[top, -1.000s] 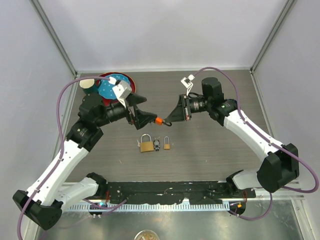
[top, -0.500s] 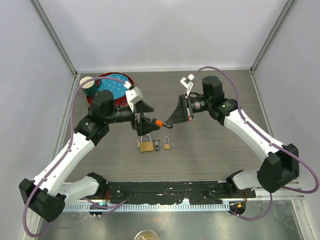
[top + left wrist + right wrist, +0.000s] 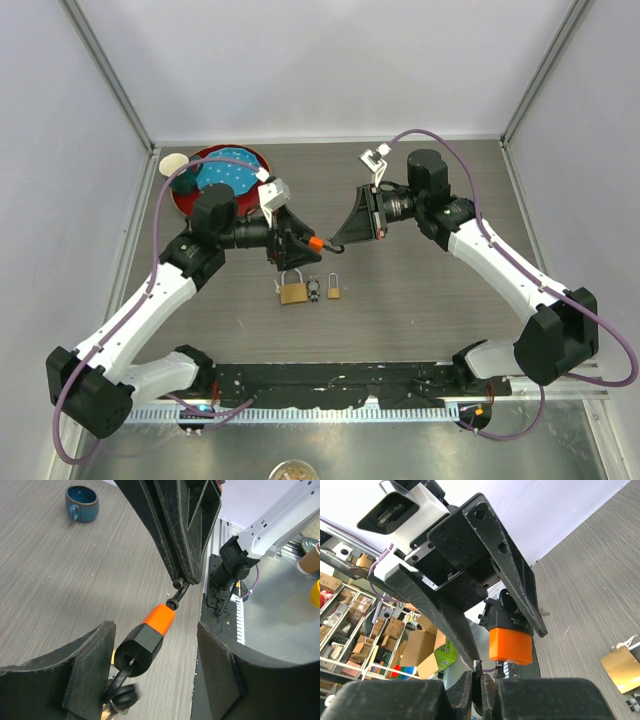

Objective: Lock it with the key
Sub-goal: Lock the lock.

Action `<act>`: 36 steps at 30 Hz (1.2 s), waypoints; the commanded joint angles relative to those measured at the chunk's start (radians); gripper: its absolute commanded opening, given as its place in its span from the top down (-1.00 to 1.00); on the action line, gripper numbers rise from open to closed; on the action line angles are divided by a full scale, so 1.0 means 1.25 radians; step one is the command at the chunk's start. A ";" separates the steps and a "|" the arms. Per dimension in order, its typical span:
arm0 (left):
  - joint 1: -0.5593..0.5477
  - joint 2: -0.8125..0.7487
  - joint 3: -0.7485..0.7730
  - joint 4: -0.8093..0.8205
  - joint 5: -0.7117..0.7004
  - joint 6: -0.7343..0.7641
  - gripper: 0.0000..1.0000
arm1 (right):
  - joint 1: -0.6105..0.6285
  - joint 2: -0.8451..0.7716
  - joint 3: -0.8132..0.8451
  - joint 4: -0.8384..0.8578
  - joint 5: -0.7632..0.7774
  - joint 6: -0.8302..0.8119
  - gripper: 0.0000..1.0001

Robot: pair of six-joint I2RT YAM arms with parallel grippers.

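An orange-and-black padlock (image 3: 316, 242) hangs in the air above the table. My right gripper (image 3: 338, 240) is shut on its thin shackle (image 3: 478, 669). The key (image 3: 118, 679) sticks in the lock's black end (image 3: 141, 647), with a ring of further keys dangling below it. My left gripper (image 3: 300, 243) is open, and its two fingers (image 3: 89, 672) straddle the padlock body (image 3: 510, 644) without pressing it. The left finger stands close beside the key.
Two brass padlocks (image 3: 292, 291) (image 3: 334, 291) with a small grey-and-black figure between them lie on the table below the grippers. A red plate with a blue disc (image 3: 222, 175) and a pale cup (image 3: 172, 163) sit at the back left. A blue mug (image 3: 81, 502) shows in the left wrist view.
My left gripper has swung in toward the padlock and now straddles it, and its jaws have narrowed a little. The right gripper has held still with the lock.
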 commanded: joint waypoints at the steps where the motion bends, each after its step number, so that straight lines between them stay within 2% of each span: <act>1: 0.002 -0.007 0.002 0.048 0.018 -0.011 -0.29 | 0.001 -0.039 0.021 0.089 -0.023 0.020 0.97; 9: 0.002 -0.002 0.011 0.030 0.035 -0.016 0.30 | -0.002 -0.035 0.027 0.103 -0.018 0.029 0.97; 12: 0.003 0.003 0.015 0.031 0.050 -0.026 0.41 | -0.004 -0.032 0.028 0.113 -0.018 0.037 0.97; 14: 0.002 0.010 0.018 0.030 0.061 -0.030 0.64 | -0.004 -0.031 0.028 0.120 -0.017 0.045 0.97; 15: 0.003 0.013 0.021 0.030 0.061 -0.036 0.91 | -0.007 -0.031 0.027 0.125 -0.014 0.046 0.98; 16: 0.002 0.013 0.022 0.031 0.061 -0.040 1.00 | -0.006 -0.031 0.027 0.127 -0.010 0.047 0.97; 24: 0.002 0.012 0.005 0.099 0.029 -0.095 1.00 | -0.008 -0.015 0.028 0.145 0.015 0.063 0.94; 27: 0.002 0.007 -0.007 0.145 -0.004 -0.134 1.00 | -0.024 -0.014 0.027 0.142 0.056 0.060 0.62; 28: 0.002 0.004 -0.010 0.156 -0.010 -0.141 1.00 | -0.036 -0.015 0.027 0.132 0.069 0.055 0.46; 30: 0.002 0.005 -0.011 0.158 -0.025 -0.153 1.00 | -0.051 -0.020 0.029 0.116 0.113 0.040 0.32; 31: 0.003 0.005 -0.011 0.158 -0.034 -0.156 1.00 | -0.058 -0.024 0.039 0.078 0.140 0.024 0.16; 33: 0.003 0.004 -0.011 0.157 -0.048 -0.164 1.00 | -0.078 -0.036 0.057 0.004 0.206 -0.049 0.01; 34: 0.004 0.003 -0.012 0.165 -0.052 -0.166 1.00 | -0.080 -0.041 0.082 -0.078 0.294 -0.082 -0.10; 36: 0.003 -0.001 -0.017 0.171 -0.066 -0.179 1.00 | -0.082 -0.062 0.097 -0.125 0.362 -0.146 -0.21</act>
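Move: Around the left hand's open fingers, the orange lock's body sits about 1 cm to the right of their midpoint, level in height. On the table some 25 cm below that hand, the gold padlock lies about 5 cm left and the small padlock some 4 cm right, both about level with it in reach. From the right hand, which is pinching the shackle, the lock's body is about 4 cm left at the same height and reach. Closing from wide open, the left fingers pinch the orange lock's body from both sides, shift back about 1 cm with it, then forward about 2 cm. The right hand keeps the shackle while rising about 1 cm, then opens, lets go and swings forward some 6 cm away from the lock, drifting slightly right and turning clockwise about 15 degrees. ##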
